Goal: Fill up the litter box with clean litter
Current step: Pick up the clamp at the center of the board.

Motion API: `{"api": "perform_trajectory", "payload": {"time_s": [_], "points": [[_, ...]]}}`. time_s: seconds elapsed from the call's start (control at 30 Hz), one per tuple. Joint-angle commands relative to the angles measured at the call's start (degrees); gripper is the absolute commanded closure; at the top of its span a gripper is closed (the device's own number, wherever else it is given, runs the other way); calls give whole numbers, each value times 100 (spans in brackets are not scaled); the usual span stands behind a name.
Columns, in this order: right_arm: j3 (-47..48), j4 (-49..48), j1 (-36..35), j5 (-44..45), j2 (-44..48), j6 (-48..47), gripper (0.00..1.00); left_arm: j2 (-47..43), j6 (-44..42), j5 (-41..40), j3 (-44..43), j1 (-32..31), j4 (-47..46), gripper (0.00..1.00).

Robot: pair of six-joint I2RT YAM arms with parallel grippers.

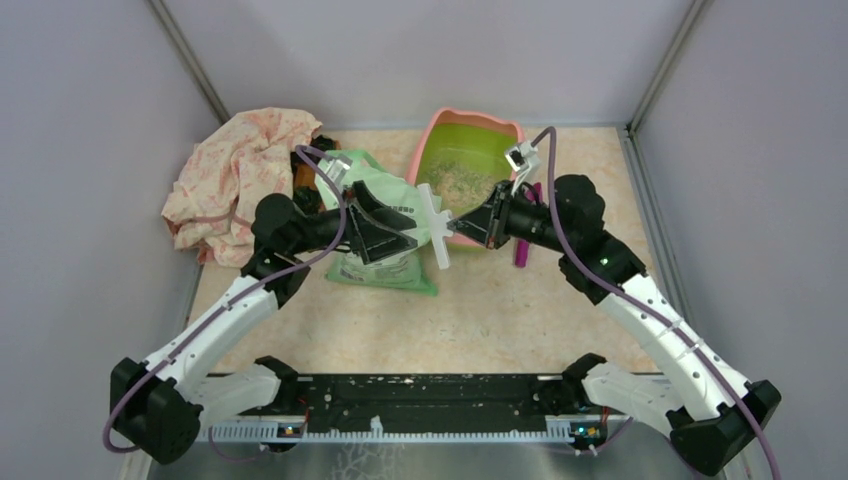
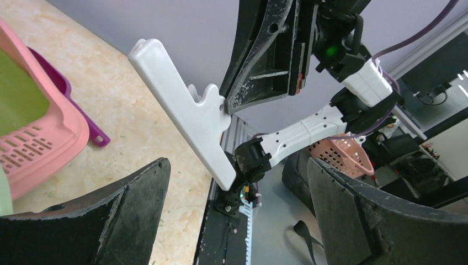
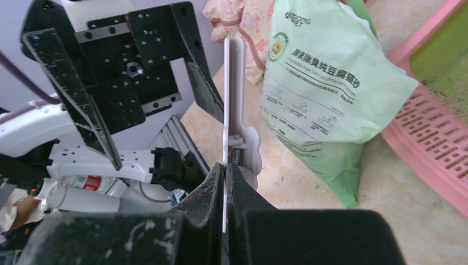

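Note:
The litter box [image 1: 432,135], pink-rimmed and lime-green inside, stands at the back with a thin scatter of clean litter [image 1: 465,180] on its floor. Its slotted pink ledge [image 2: 33,152] also shows in the left wrist view. My right gripper [image 1: 462,222] is shut on a white bag clip [image 1: 436,228] and holds it in the air in front of the box. In the right wrist view the clip [image 3: 234,99] runs up from between the pinched fingertips. My left gripper [image 1: 412,222] stands open and empty, facing the clip [image 2: 182,116] from the left, apart from it.
The light green printed bag [image 1: 385,265] lies on the table under the left gripper, left of the box. A magenta scoop [image 1: 524,245] lies at the box's right side. A crumpled floral cloth [image 1: 240,170] fills the back left corner. Grey walls enclose the table.

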State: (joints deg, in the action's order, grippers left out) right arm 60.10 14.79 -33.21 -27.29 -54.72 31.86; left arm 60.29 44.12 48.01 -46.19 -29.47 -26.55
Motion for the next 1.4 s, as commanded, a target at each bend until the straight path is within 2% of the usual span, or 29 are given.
{"api": "perform_trajectory", "payload": {"time_s": [0.0,0.47,0.53,0.67,0.83,1.0,1.2,1.33,1.37], "points": [[69,-993,-27,-430,14,405,100,112,505,75,152,21,-1080,1],[-208,-1578,-27,-786,-39,755,100,373,831,-210,355,22,-1707,8],[-276,-1643,-27,-802,-36,780,100,410,856,-223,352,17,-1756,13],[-376,-1730,-27,-804,-56,806,100,567,987,-101,310,20,-1936,36],[-392,-1773,-33,-771,-64,805,100,681,1046,1,277,19,-2016,48],[-410,-1857,-36,-828,-125,831,100,713,1046,0,271,4,-2003,54],[-437,-1884,-36,-839,-127,853,100,768,1046,81,193,5,-1985,79],[-429,-1818,-36,-833,-136,842,100,781,1063,103,181,5,-1981,82],[-410,-1750,-36,-819,-136,814,95,767,1058,116,177,3,-1979,83]]}}
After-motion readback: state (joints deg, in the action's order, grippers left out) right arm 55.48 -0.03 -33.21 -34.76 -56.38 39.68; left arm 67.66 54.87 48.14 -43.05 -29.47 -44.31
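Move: The clamp, already in the right fingers, has its middle about 5 cm to the left hand's right, 2 cm ahead and 2 cm below. The litter bag is roughly 8 cm to that hand's left, 6 cm ahead, 22 cm down. From the right hand the clamp's middle is about 2 cm left and 1 cm ahead, level; the litter box lies some 24 cm ahead, 6 cm right, 28 cm down. The left fingers close from wide open to nearly shut on the side of the clamp facing them, while the right hand keeps its pinch on the tab. To meet it, the left hand eases about 1.5 cm forward and 1 cm right; the right hand carries the clamp about 2 cm left, lifting it nearly 3 cm before sinking halfway back, turning about 10 degrees. ##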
